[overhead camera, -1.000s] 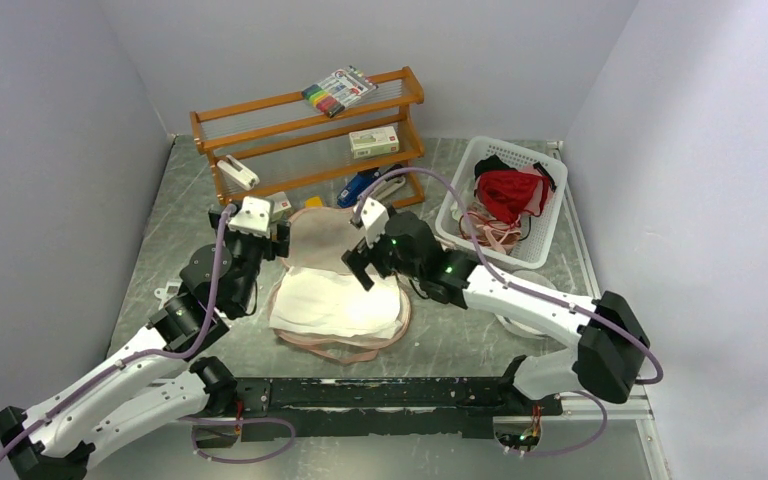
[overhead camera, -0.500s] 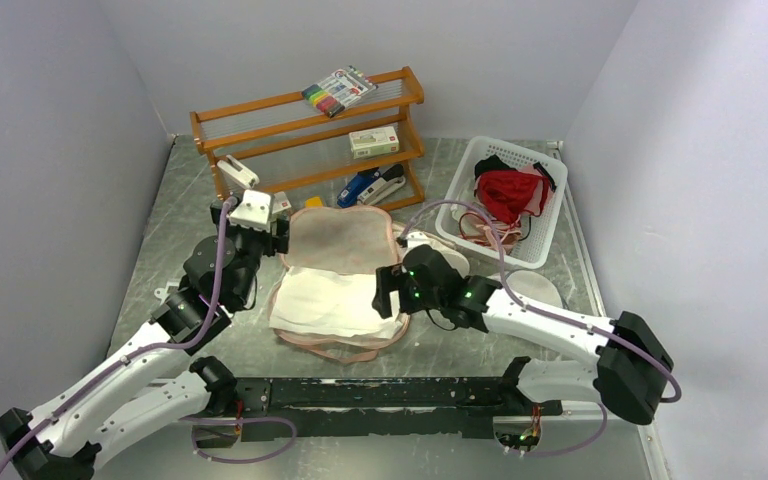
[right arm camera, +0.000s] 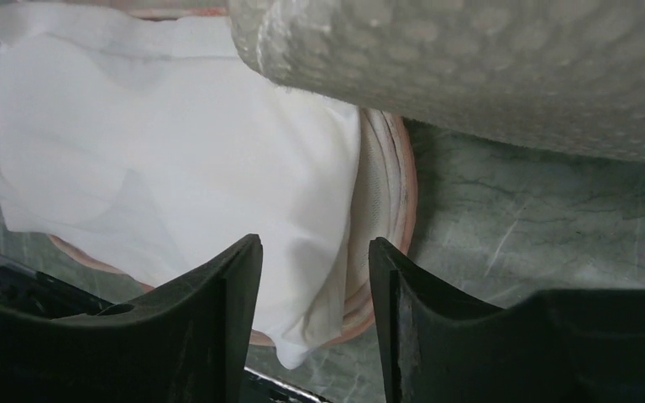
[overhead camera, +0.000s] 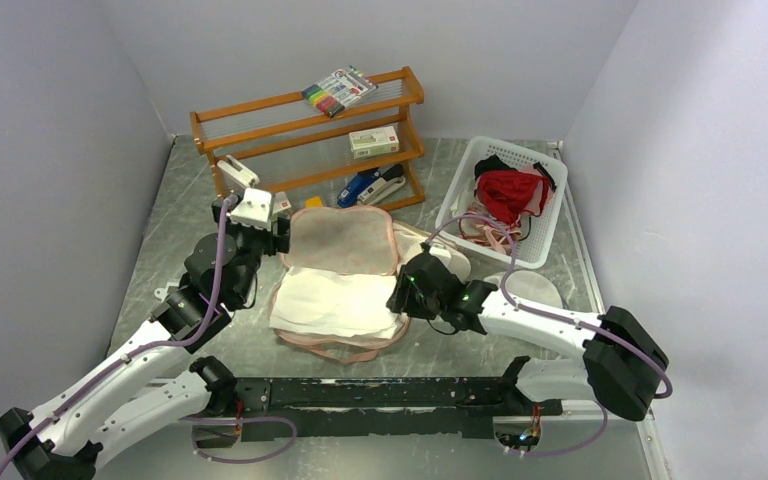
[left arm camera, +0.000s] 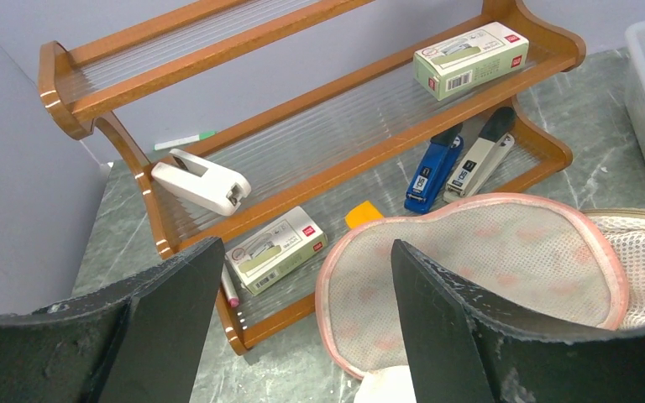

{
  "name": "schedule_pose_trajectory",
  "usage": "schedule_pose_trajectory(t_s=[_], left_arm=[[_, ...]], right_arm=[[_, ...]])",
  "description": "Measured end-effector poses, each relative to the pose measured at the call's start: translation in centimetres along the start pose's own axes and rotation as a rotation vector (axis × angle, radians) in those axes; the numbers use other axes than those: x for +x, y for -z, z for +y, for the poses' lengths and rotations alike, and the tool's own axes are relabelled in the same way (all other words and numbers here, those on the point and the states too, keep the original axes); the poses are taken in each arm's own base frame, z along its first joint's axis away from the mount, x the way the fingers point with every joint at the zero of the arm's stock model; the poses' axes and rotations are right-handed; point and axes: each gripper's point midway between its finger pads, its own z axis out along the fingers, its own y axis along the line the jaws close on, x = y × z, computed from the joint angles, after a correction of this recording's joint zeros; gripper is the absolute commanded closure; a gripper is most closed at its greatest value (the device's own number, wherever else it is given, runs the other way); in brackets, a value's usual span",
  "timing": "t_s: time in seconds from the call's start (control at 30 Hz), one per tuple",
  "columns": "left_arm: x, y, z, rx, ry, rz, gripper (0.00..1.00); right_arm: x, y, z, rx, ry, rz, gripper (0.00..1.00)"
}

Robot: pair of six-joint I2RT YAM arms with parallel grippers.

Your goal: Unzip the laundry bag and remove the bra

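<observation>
The laundry bag point(overhead camera: 345, 243) lies unzipped in mid-table, its peach mesh-lined lid point(left arm camera: 487, 269) flipped back toward the rack. The white bra point(overhead camera: 330, 300) rests folded in the near half. My right gripper point(overhead camera: 397, 297) is low at the bra's right edge. In the right wrist view the fingers point(right arm camera: 315, 252) straddle the bra's point(right arm camera: 176, 159) hanging corner and the bag's pink rim point(right arm camera: 390, 193), with a gap on both sides. My left gripper point(overhead camera: 278, 238) hovers wide open by the lid's left edge, with nothing between its fingers point(left arm camera: 302, 327).
A cream mesh cone point(overhead camera: 430, 250) sits just behind my right gripper. The wooden rack point(overhead camera: 310, 130) at the back holds staplers, boxes and markers. A white basket point(overhead camera: 505, 200) with a red garment stands at the right. A pale round dome point(overhead camera: 532, 290) lies near it.
My right gripper came down from above the lid to the bra's right edge and its jaws narrowed. The left arm barely moved.
</observation>
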Motion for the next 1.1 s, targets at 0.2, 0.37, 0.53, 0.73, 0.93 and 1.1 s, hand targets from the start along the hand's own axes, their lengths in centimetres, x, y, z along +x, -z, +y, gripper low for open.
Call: schedule_pose_trajectory(t_s=[0.2,0.37,0.53,0.73,0.93,1.1], left_arm=[[0.0,0.0,-0.1,0.004,0.005,-0.001,0.16],[0.0,0.0,-0.1,0.005,0.005,-0.001,0.16],[-0.1,0.0,-0.1,0.005,0.006,-0.001,0.16],[-0.1,0.0,-0.1,0.006,0.006,-0.001,0.16],[-0.1,0.0,-0.2,0.008,0.006,-0.001,0.17],[-0.1,0.0,-0.2,0.008,0.006,-0.001,0.17]], right_arm=[[-0.5,-0.4,0.4,-0.019,-0.049,-0.024,0.56],[-0.8,-1.0,0.7,-0.028,-0.066,-0.035,0.56],[-0.9,-1.8,0.6,-0.023,-0.076,-0.039,0.56],[-1.0,-2.0,0.5,-0.019,-0.081,-0.041,0.54],[-1.0,-2.2,0.0,-0.015,-0.089,-0.044,0.64],[-0.8,-3.3,-0.1,-0.015,-0.084,-0.032,0.78]])
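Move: The right hand hovers just above the right-hand edge of the bra, the white cloth spread in the opened laundry bag; its middle is about 12 cm left, 1 cm ahead and 4 cm below. The bag's turned-back mesh flap is about 12 cm ahead and 11 cm left, and the beige mesh bag some 9 cm ahead and 6 cm right, both slightly below. From the idle left hand, the bra is roughly 9 cm back, 13 cm right and 28 cm below. With its fingers still slanting down, the right hand eases about 2.5 cm forward and a centimetre left along the bra's right-hand edge, close beside the beige mesh bag, sinking some 2 cm in all, mostly late on. Its half-open fingers narrow a little, pause, then draw in to about a quarter open as the hand drops, straddling the white cloth's edge, though a firm pinch can't be made out. ##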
